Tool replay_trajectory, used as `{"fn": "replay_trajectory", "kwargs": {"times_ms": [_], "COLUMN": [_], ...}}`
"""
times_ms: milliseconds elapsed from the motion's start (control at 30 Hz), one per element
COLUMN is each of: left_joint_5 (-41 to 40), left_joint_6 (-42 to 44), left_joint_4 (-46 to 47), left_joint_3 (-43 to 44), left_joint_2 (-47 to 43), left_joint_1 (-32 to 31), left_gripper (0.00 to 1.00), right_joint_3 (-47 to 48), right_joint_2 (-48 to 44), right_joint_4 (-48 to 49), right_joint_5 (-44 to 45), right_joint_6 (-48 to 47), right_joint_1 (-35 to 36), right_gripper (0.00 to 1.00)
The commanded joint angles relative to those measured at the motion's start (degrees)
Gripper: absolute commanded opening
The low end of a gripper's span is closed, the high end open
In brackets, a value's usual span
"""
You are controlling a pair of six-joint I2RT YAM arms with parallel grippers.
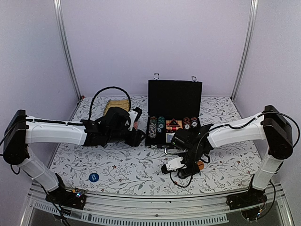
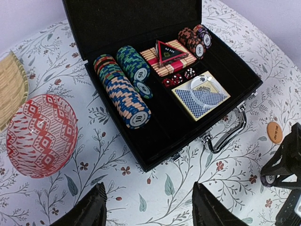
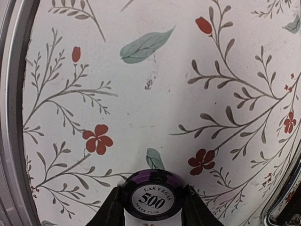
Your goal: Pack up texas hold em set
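The black briefcase (image 1: 175, 96) stands open at the back middle of the table, its silver handle (image 2: 229, 133) facing the arms. Inside lie rows of poker chips (image 2: 124, 92), a red triangle (image 2: 168, 52), red dice (image 2: 178, 77) and a blue-backed card deck (image 2: 201, 95). My right gripper (image 3: 151, 202) is low over the cloth in front of the case, shut on a purple "500" poker chip (image 3: 151, 188) with a finger on each side. An orange disc (image 1: 201, 165) lies just beside it. My left gripper (image 2: 149, 207) hangs open and holds nothing, near the case's front left corner.
A red-and-white patterned bowl (image 2: 41, 134) sits left of the case, with a tan slatted mat (image 2: 10, 89) behind it. A blue disc (image 1: 93, 177) lies near the front left edge. The right gripper (image 2: 282, 165) shows at the left wrist view's right edge.
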Motion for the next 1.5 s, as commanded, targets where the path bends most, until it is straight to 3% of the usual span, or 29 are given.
{"fn": "replay_trajectory", "kwargs": {"times_ms": [0,300,500,767,1467], "left_joint_5": [-0.63,-0.66,-0.40,-0.47,-0.82], "left_joint_6": [-0.06,-0.14,-0.37,-0.59,0.28], "left_joint_4": [0.84,0.96,0.58,0.07,-0.13], "left_joint_3": [-0.39,-0.26,-0.14,-0.61,-0.01], "left_joint_2": [-0.96,-1.06,-1.44,-2.18,-1.60], "left_joint_1": [0.41,0.39,0.36,0.49,0.49], "left_gripper": [0.62,0.62,0.62,0.62,0.63], "right_joint_3": [3.90,13.33,16.31,15.40,13.60], "right_joint_2": [-3.24,-5.47,-1.08,4.23,11.44], "right_joint_4": [-4.44,-5.15,2.31,13.41,20.31], "right_joint_5": [0.58,0.89,8.95,17.97,18.97], "right_joint_6": [-0.28,-3.63,-2.97,-3.27,-5.08], "right_joint_1": [-3.05,-18.68,-26.66,-28.85,-30.82], "right_gripper": [0.33,0.32,0.33,0.34,0.36]}}
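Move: My right hand already grips a purple 500 chip low over the table. The purple stack in the case lies about 30 cm ahead, 8 cm to the right and 2 cm higher; the black-orange chips stand some 3 cm left of that stack, and the striped card box 9 cm left of it. The orange chip lies 4 cm ahead of this hand and 7 cm right. From my left hand the purple stack is about 17 cm ahead, 24 cm right and 10 cm down. With the 500 chip kept pinched, I sweep my right hand quickly forward about 27 cm and some 11 cm right, arching about 10 cm up over the front of the case, then ease down 6 cm or so beside the near end of the purple stack. On the way the wrist turns roughly 30 degrees clockwise and the fingertips tilt forward. ##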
